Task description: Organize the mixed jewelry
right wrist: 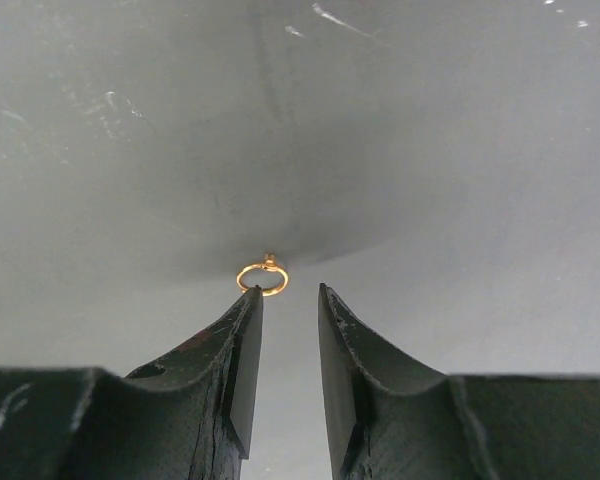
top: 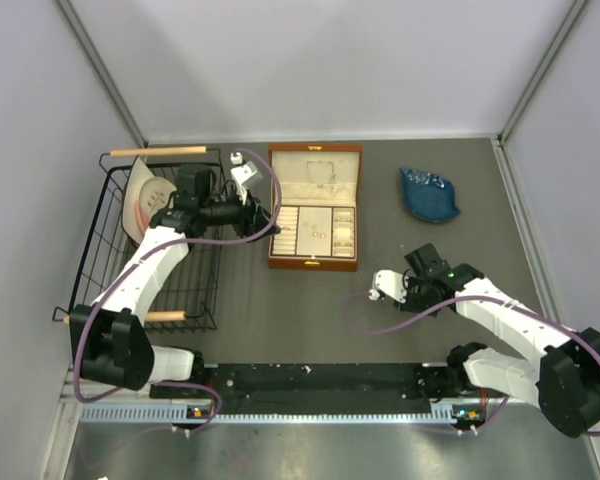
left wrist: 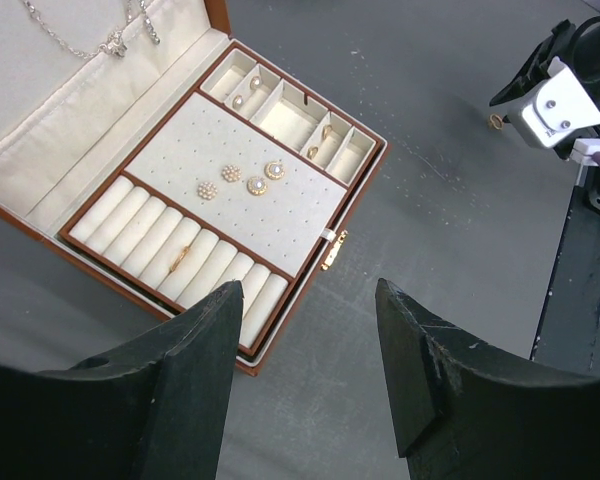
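Note:
The brown jewelry box (top: 315,262) lies open, and a silvery chain necklace (left wrist: 80,45) rests in its cream lid. A gold ring (left wrist: 180,256) sits in the ring rolls, with pearl earrings (left wrist: 242,180) on the centre pad. Another gold ring (right wrist: 263,277) lies on the grey table, just beyond the left fingertip of my right gripper (right wrist: 289,292). That gripper is narrowly open and holds nothing. My left gripper (left wrist: 310,290) hovers open beside the box's left edge, empty. From above, the left gripper (top: 263,213) is at the box's left side and the right gripper (top: 377,290) is below and to the right of the box.
A blue dish (top: 428,193) with small items stands at the back right. A black wire basket (top: 110,215) holding a cream object fills the left side. Grey walls enclose the table on three sides.

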Motion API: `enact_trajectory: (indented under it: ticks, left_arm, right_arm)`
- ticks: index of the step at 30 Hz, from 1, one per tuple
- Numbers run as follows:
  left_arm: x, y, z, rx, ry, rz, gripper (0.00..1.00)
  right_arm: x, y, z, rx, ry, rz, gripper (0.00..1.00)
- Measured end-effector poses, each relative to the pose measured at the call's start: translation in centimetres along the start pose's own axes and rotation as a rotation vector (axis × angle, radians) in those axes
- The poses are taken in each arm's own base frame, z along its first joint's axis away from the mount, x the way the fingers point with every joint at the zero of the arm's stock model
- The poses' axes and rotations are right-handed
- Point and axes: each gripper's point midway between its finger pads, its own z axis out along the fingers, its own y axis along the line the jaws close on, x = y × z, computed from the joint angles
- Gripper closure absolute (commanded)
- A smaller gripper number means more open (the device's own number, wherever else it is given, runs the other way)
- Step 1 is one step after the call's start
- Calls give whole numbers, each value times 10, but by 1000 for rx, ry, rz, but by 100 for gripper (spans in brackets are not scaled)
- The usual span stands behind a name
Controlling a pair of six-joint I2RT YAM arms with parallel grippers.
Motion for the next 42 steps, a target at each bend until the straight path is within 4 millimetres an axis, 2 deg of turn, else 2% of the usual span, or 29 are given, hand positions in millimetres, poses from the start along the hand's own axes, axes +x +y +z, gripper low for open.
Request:
enact_trajectory:
  ticks: [6,12,22,26,30,37,42]
  left_arm:
    - [1,3,2,-4,7,-3,39]
    - [-3,4,2,-6,3,5,39]
    - [3,11,6,-13,22,-15,40]
    - [3,12,6,-19,23,-14,40]
    - [3,12,6,-20,23,-12,40]
    - [6,15,8,-21,31,-20,41]
    - [10,19,11,-33,42,-44,42]
  right_arm:
    - [7,6,8,-31,26,-28,70]
    - [3,1,10,-14,11,-49,71]
    - [2,0,19,-29,18,-62,72]
    - [2,0,19,-33,18,-63,88]
    - [1,2,21,-41,15,-59,99]
    - [-2,1,21,-47,16,-15,100]
    - [-18,-3,17,-63,-23,72,100]
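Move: The gold ring lies on the table almost directly under the slightly open fingers of the right hand, about 2 cm down and level with it in the other directions. From that hand, the jewelry box's tray is some 17 cm ahead and 24 cm to the left, at about its height; the blue dish is roughly 26 cm ahead and 2 cm right. From the left hand, the ring lies about 15 cm back, 33 cm right and 21 cm down. The gold ring is taken at its stone end: the right hand sinks about 2 cm to it, its fingers shut and pinch it, the grip effort rising, then the hand draws some 1.5 cm left, rising about 1 cm with a slight tilt. Meanwhile the open, empty left hand eases about 2 cm forward and down beside the box. ##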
